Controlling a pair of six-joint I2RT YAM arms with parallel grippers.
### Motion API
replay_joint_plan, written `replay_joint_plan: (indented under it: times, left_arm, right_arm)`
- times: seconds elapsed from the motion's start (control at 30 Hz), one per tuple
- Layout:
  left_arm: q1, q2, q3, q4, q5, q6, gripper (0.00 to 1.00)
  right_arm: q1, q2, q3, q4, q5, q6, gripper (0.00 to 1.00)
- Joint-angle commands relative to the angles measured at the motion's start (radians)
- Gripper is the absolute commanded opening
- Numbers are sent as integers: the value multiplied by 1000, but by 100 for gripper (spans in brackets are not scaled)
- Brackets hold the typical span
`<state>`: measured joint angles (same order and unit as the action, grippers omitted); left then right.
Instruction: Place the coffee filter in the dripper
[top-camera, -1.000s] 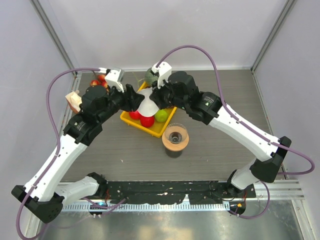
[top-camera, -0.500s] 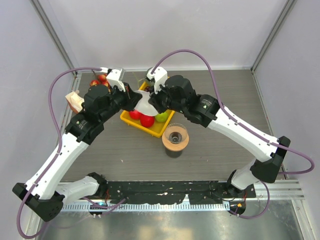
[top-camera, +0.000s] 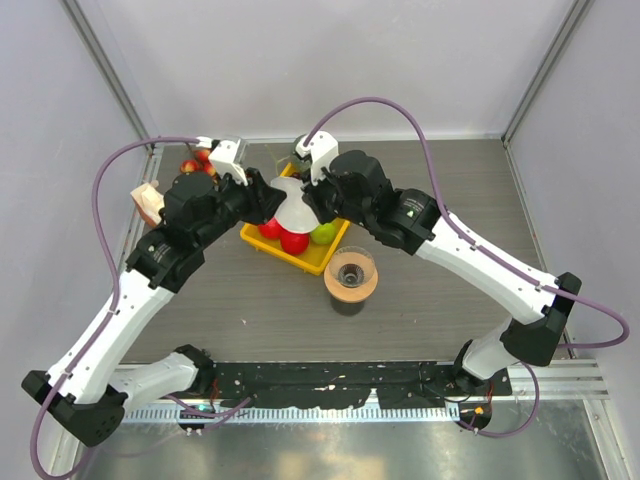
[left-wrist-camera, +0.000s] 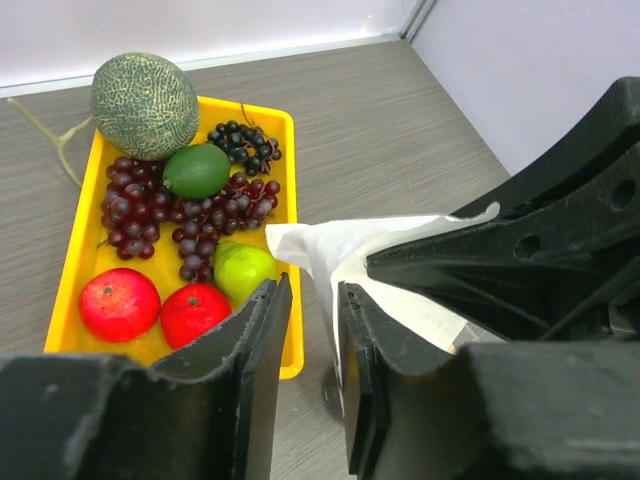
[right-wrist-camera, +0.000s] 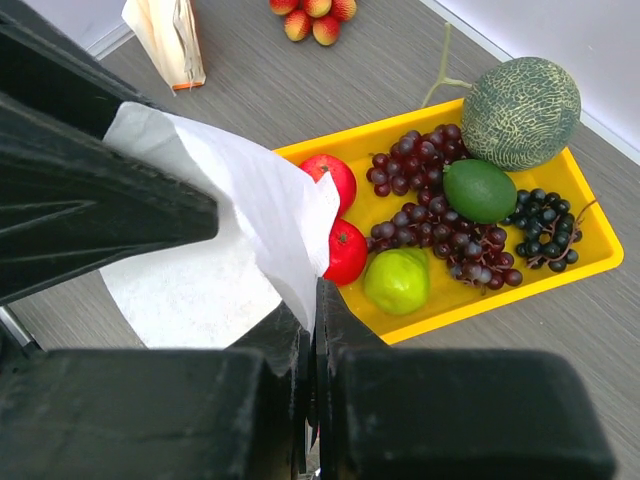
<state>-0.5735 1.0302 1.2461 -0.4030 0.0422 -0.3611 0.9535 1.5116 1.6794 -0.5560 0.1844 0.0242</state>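
The coffee filter (top-camera: 290, 208) is a white paper cone held in the air over the yellow tray, between the two grippers. My right gripper (top-camera: 309, 200) is shut on its edge; in the right wrist view the paper (right-wrist-camera: 235, 225) fans up and left from the pinched jaws (right-wrist-camera: 312, 295). My left gripper (top-camera: 270, 200) faces it from the left, open with a narrow gap (left-wrist-camera: 312, 292). The filter's hanging edge (left-wrist-camera: 330, 250) lies against the inner face of the left gripper's right finger, and the jaws do not clamp it. The clear dripper (top-camera: 351, 268) stands on a tan wooden ring (top-camera: 350, 290), to the right of and nearer than the grippers.
The yellow tray (top-camera: 312, 262) under the grippers holds a melon (left-wrist-camera: 145, 103), grapes, a lime and red and green fruit. A beige bundle of papers (top-camera: 148, 203) lies at the left edge, with small red fruits (top-camera: 195, 160) behind it. Frame posts stand at the back corners.
The left jaws closed at the filter's edge and have come apart again. Both grippers drifted slightly left with the filter, then back. The right gripper has kept its hold.
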Motion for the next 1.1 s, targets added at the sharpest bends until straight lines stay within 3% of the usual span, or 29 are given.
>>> replay_joint_plan:
  times: [0.0,0.07,0.3,0.4,0.5,0.7,0.9,1.07]
  left_arm:
    - [1,-33,-7,0,5,-7,38]
    - [1,-33,-7,-8,7,-10,44]
    - [-5,-42,-25,-7,83,-18,40]
    - [-5,-67,-22,-10,175,-4,70]
    - [7,-111,2,-49,287,31,91]
    - [104,-170,6,-123,476,40,91]
    - [142,-193,-17,-160,512,48,90]
    - [142,-193,-42,-146,521,27,89]
  right_arm:
    - [-2,-34,45,8,1,14,5]
    - [-4,-42,34,7,-7,20,5]
    - [-16,-62,8,-18,-26,20,5]
    - [-53,-79,16,-73,-89,13,5]
    - [-108,-103,31,-181,-219,-13,5]
    - [-202,-151,66,-434,-483,-93,5]
    - [-203,-188,88,-689,-520,-220,5]
    - [-205,-188,33,-742,-508,-260,6]
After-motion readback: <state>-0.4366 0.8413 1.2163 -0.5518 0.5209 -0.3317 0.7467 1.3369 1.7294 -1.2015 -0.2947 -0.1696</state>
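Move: The right hand already pinches the paper filter; the glass dripper on its wooden collar lies about 5 cm back, 6 cm to its right and 19 cm below it. Past the dripper, the green apple in the yellow tray is roughly 14 cm ahead of the right hand, 2 cm left and 29 cm below; the nearest red fruit is 12 cm ahead and 9 cm left. From the left hand the dripper is some 5 cm back, 13 cm right and 20 cm down. Rightward and back, sinking about 3 cm, the right hand carries the still pinched filter some 15 cm from above the tray towards the dripper, tipping its fingers some 20 degrees further down and swinging them counter-clockwise. The left hand, already part open, spreads its fingers wide and backs off about 9 cm towards its base, turning clockwise. ##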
